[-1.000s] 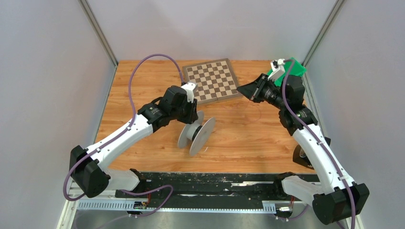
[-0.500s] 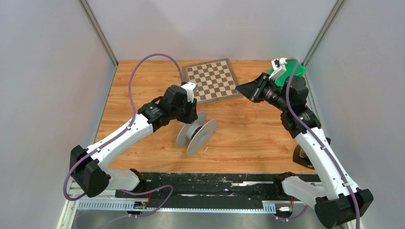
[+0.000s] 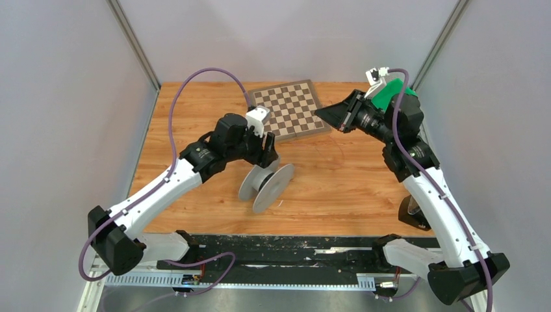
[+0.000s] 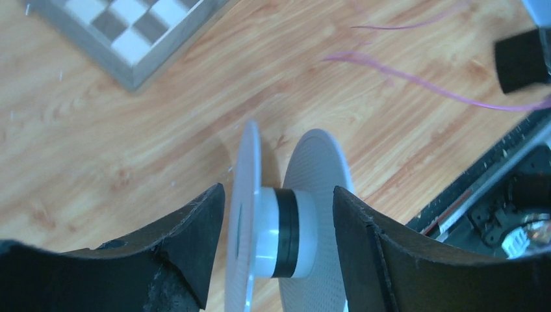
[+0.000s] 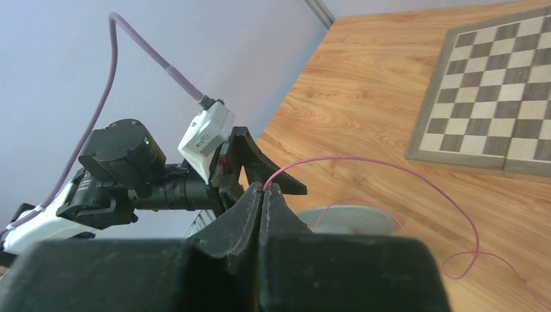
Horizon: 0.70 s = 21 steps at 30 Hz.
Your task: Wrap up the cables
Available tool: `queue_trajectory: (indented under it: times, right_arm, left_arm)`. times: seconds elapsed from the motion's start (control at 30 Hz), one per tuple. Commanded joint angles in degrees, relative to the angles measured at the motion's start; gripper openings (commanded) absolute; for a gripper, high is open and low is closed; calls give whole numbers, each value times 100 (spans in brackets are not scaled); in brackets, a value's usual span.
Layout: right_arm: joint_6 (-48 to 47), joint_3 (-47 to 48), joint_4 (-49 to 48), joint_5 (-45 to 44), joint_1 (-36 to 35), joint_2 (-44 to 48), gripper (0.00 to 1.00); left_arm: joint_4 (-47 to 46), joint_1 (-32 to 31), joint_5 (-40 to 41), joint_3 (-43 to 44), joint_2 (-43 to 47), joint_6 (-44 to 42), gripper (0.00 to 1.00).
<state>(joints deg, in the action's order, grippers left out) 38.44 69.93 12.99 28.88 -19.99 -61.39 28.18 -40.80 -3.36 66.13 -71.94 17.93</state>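
Observation:
A white spool [image 3: 266,183] with two round flanges and a black band on its hub [image 4: 286,231] lies tilted on the wooden table. My left gripper [image 3: 268,153] hovers just over it, open. In the left wrist view the left gripper [image 4: 279,195] has one finger on each side of the spool, not clamping it. My right gripper [image 3: 320,114] is raised over the near corner of the chessboard. It [image 5: 264,188] is shut on the end of a thin pink cable [image 5: 390,162], which arcs down to the table and loops past the spool [image 5: 351,218]. The cable [image 4: 416,78] also crosses the left wrist view.
A chessboard [image 3: 289,109] lies at the back centre. A green object [image 3: 392,93] sits at the back right behind the right arm. A dark round object [image 3: 409,214] stands at the right edge near the front. A black rail [image 3: 286,250] runs along the near edge.
The left gripper has opened and lifted slightly off the spool. The spool shifted a little left. The right gripper moved up and left with the cable end.

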Motion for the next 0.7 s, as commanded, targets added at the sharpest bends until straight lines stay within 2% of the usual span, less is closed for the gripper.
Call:
queue_trajectory:
  times: [0.0,0.03,0.07,0.1,0.2,0.57,0.67]
  right_arm:
    - [214,343,-161,689,-41,-200,0]
    - [246,353,-198,825,-52,-226,0]
    - [270,354,-223,951,-63,-251,0]
    - [284,350,-233,996,-74,-259,0]
    - [287,330,-245,1075,-117,-261,0]
    - [410,285,-392,1365,-218,-249,0]
    - [477,250,-466,1388,-241,-251,0]
  left_arm:
    - [-576,-25,-1269,219,293,-1577,70]
    - [-630,-25,-1837,129,325,-1975,71]
    - [-652,-29,-2139,67,399,-2722,72]
    - [-800,-31,-2480,-129,444,-2965,75]
    - [-1290,-33,-2595,-440,663,-3541,76]
    - [-1585,-33,-2573,-525,447,-4286,76]
    - [-1570,-34,-3000,-507,365,-4373,71]
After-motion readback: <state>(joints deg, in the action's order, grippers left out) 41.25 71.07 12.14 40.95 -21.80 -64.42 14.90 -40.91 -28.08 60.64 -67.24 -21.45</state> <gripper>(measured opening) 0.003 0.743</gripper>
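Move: The spool stands just under the open left gripper, its middle roughly 12 cm below, 2 cm back and 2 cm to the left. The cable end, pinched in the right gripper, is about 12 cm right of the left hand, 2 cm ahead and 16 cm higher; the chessboard lies 31 cm ahead and 6 cm right, 20 cm below. From the right hand, the spool is some 14 cm left, 3 cm back and 28 cm down. Swing the open left gripper clear above the spool, taking it about 4 cm up, with nearly as much to the right and some 3 cm back, while turning it clockwise some 40 degrees and tipping its fingers up from their downward slant. Keep the cable pinched in the right gripper and ease it left and back towards the spool, turning slightly counter-clockwise. ##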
